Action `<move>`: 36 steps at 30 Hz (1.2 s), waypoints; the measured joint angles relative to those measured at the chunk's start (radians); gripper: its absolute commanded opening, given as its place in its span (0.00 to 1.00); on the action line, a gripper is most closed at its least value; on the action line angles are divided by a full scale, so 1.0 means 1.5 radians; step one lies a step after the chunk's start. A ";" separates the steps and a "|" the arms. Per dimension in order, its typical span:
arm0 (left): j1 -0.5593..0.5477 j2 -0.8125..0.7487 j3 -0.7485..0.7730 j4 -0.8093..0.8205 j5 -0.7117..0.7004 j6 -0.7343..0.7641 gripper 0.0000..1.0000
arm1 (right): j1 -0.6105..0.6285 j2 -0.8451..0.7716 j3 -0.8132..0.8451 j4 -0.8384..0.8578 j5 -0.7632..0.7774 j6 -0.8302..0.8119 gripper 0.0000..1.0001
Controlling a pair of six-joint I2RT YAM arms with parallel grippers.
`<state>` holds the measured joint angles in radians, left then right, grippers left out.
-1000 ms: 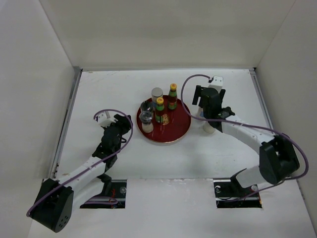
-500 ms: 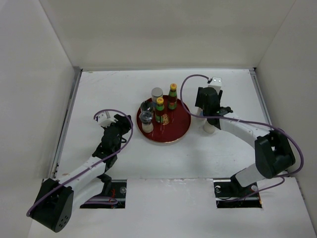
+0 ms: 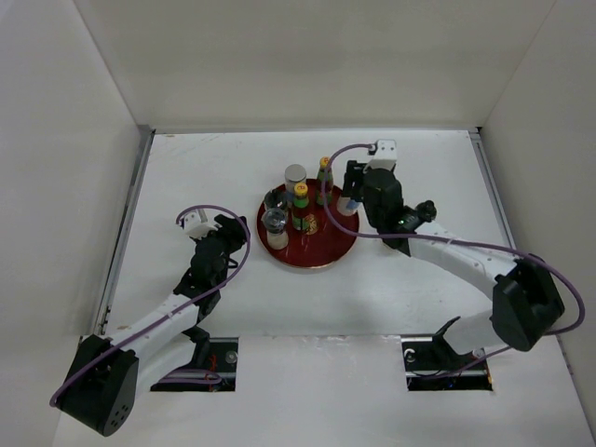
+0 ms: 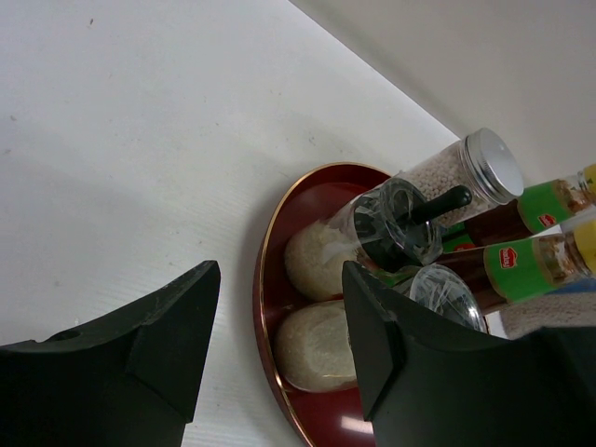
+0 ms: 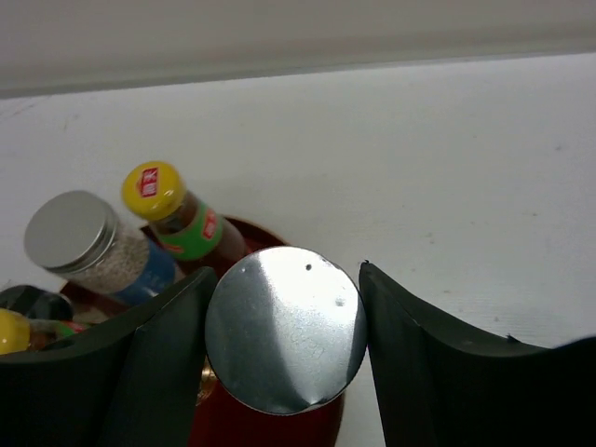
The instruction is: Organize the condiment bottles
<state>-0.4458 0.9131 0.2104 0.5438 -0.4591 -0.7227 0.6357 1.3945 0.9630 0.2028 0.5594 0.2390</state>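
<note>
A red round tray (image 3: 321, 253) holds a silver-capped cylinder (image 3: 295, 174), two slim brown yellow-capped bottles (image 3: 324, 177) (image 3: 301, 197) and two squat glass jars (image 3: 276, 201) (image 3: 275, 226). My right gripper (image 3: 350, 196) is shut on a second silver-capped cylinder (image 5: 284, 331) and holds it over the tray's right rim (image 5: 270, 430), beside a yellow-capped bottle (image 5: 175, 212). My left gripper (image 3: 226, 237) is open and empty above the table left of the tray. In its wrist view the gripper (image 4: 279, 349) faces the two jars (image 4: 317, 256) (image 4: 312, 346).
White walls enclose the table on three sides. The right arm's cable loops above the tray's right side (image 3: 343, 177). Another jar stands right of the tray (image 3: 410, 270), under the right arm. Bare table lies between the left gripper and the tray.
My right gripper has lifted the silver-capped cylinder from the table right of the tray and carried it left to the tray's right rim. The left arm has not moved.
</note>
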 measured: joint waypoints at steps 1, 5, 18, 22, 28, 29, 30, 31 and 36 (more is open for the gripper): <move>0.000 0.001 0.000 0.000 0.000 0.000 0.53 | 0.008 0.016 0.005 0.004 -0.006 0.000 0.46; 0.000 0.003 0.000 0.000 0.000 0.000 0.53 | 0.021 0.086 0.023 0.008 -0.029 0.000 0.48; 0.000 0.006 0.000 0.001 0.000 -0.001 0.53 | 0.023 0.116 0.034 0.029 -0.038 -0.007 0.86; 0.000 0.009 0.000 0.002 0.000 -0.001 0.53 | 0.024 0.012 0.001 0.027 -0.010 -0.004 0.86; 0.000 0.009 0.000 0.003 0.001 -0.002 0.53 | 0.020 -0.173 -0.088 -0.040 0.095 0.046 0.89; 0.000 0.009 0.000 0.003 0.001 -0.003 0.53 | 0.016 -0.190 -0.105 -0.062 0.110 0.059 0.89; 0.000 0.009 0.000 0.003 0.001 -0.004 0.53 | 0.007 -0.201 -0.119 -0.084 0.120 0.074 0.90; 0.000 0.009 0.000 0.003 0.001 -0.005 0.53 | -0.003 -0.208 -0.135 -0.111 0.128 0.091 0.90; 0.000 0.009 0.000 0.004 0.001 -0.008 0.54 | -0.048 -0.200 -0.183 -0.212 0.135 0.155 0.92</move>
<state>-0.4458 0.9264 0.2104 0.5495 -0.4580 -0.7345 0.5644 1.0950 0.6891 -0.1146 0.7620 0.4713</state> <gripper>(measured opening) 0.535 0.911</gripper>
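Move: My right hand holds the silver-lidded jar; its free spot on the tray lies about 2 cm ahead, 4 cm left and 16 cm below. The nearer sauce bottle stands some 8 cm ahead and 9 cm left, the other level and 15 cm left. Next comes the nearer black-capped bottle, 7 cm back and 12 cm right, its mate 3 cm back and 18 cm right. From my left hand, the spot is 7 cm ahead, 28 cm right and 8 cm lower. With my right hand I lower the jar about 7 cm while easing it left onto the tray's right side, then open my fingers and let go. I lift clear and sweep back and right some 15 cm towards the nearer black-capped bottle, turning clockwise, then sink over its cap with fingers wide and dipping. ##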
